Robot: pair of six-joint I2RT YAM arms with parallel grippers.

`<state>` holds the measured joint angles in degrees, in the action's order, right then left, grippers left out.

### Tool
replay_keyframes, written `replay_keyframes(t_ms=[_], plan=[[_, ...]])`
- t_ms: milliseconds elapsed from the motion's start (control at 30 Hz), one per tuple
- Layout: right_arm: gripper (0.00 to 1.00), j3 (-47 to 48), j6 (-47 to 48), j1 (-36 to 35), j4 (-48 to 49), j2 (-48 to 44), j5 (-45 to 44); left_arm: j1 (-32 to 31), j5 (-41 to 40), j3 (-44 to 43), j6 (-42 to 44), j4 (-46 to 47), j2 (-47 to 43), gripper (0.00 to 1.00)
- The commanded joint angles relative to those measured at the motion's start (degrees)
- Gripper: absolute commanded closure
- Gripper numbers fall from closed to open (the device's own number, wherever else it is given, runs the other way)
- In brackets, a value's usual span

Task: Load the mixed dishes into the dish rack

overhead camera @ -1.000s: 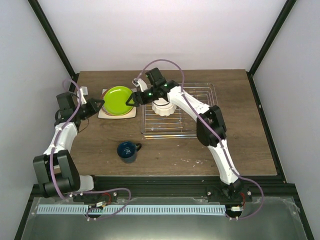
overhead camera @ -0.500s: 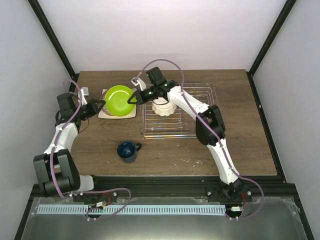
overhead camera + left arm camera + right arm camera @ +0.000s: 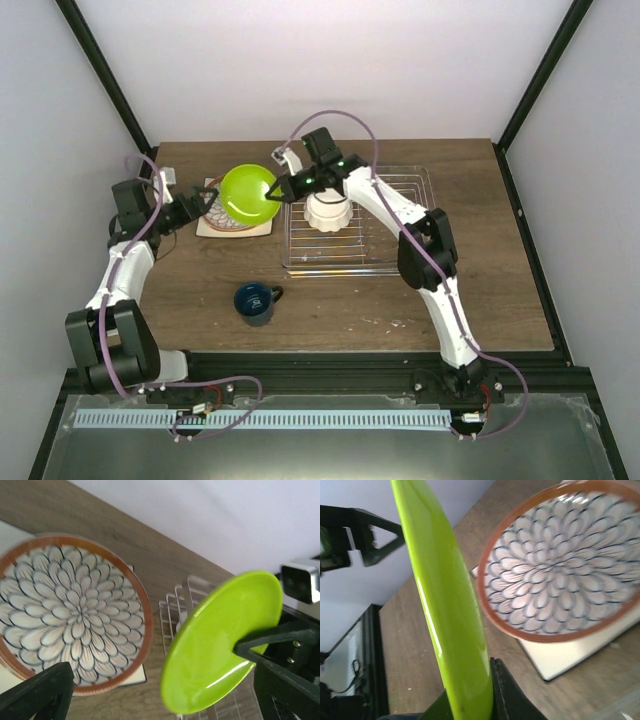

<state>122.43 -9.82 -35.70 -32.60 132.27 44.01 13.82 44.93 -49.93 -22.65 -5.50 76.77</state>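
The lime-green plate (image 3: 246, 192) is lifted and tilted above the floral plate (image 3: 226, 224), which lies on the white square plate (image 3: 262, 229). My right gripper (image 3: 272, 195) is shut on the green plate's right rim; the right wrist view shows the green plate (image 3: 451, 620) edge-on between the fingers (image 3: 512, 697). My left gripper (image 3: 207, 202) stands open just left of it, holding nothing. From the left wrist, the green plate (image 3: 220, 640) hangs right of the floral plate (image 3: 65, 610). The dish rack (image 3: 385, 235) holds the white scalloped bowl (image 3: 328, 212). The dark blue mug (image 3: 257, 302) stands upright at the front.
The rack's wires (image 3: 172, 607) begin right beside the stacked plates. The right arm's forearm (image 3: 385, 205) stretches over the rack. White walls and black frame posts close in the table's back and sides.
My left gripper has opened and let go of the green plate. My right gripper has shut on its rim and raised it, tilting it off the floral plate.
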Motion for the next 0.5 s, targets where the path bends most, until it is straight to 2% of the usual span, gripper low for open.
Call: replay_keyframes(t_ms=[0,167,233,467], plan=[[0.99,0.9,8.9,3.7,-2.7,-9.1,-8.7,0.6,-6.0,-8.0,2.1,-5.5,0.7,0.0],[0.99,-3.4,22.0,3.8,-5.4,-16.4,-29.3,0.9,-17.0,-17.8,5.7,-16.3,4.5,0.0],[0.99,-7.1,26.1,4.0,-4.8,-19.6,-38.1,1.0,-19.8,-19.5,6.0,-17.5,5.1,0.0],[0.99,-21.0,42.5,8.0,0.2,-32.0,-48.4,1.0,-19.1,-20.1,5.9,-15.7,7.1,0.0]])
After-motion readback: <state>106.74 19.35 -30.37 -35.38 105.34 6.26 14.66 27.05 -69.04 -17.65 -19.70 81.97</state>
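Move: The right hand already holds the green plate by its rim. The dish rack's middle lies about 21 cm to its right, 5 cm back and 16 cm below; the white bowl in the rack is some 12 cm right, 2 cm back and 13 cm below. The patterned plate sits about 12 cm left, level fore and aft, 17 cm below. From the open left hand that plate lies roughly 4 cm right, 3 cm ahead and 19 cm below. The right hand swings the held green plate some 16 cm right, 10 up, rackward; the left withdraws leftward, rising. ##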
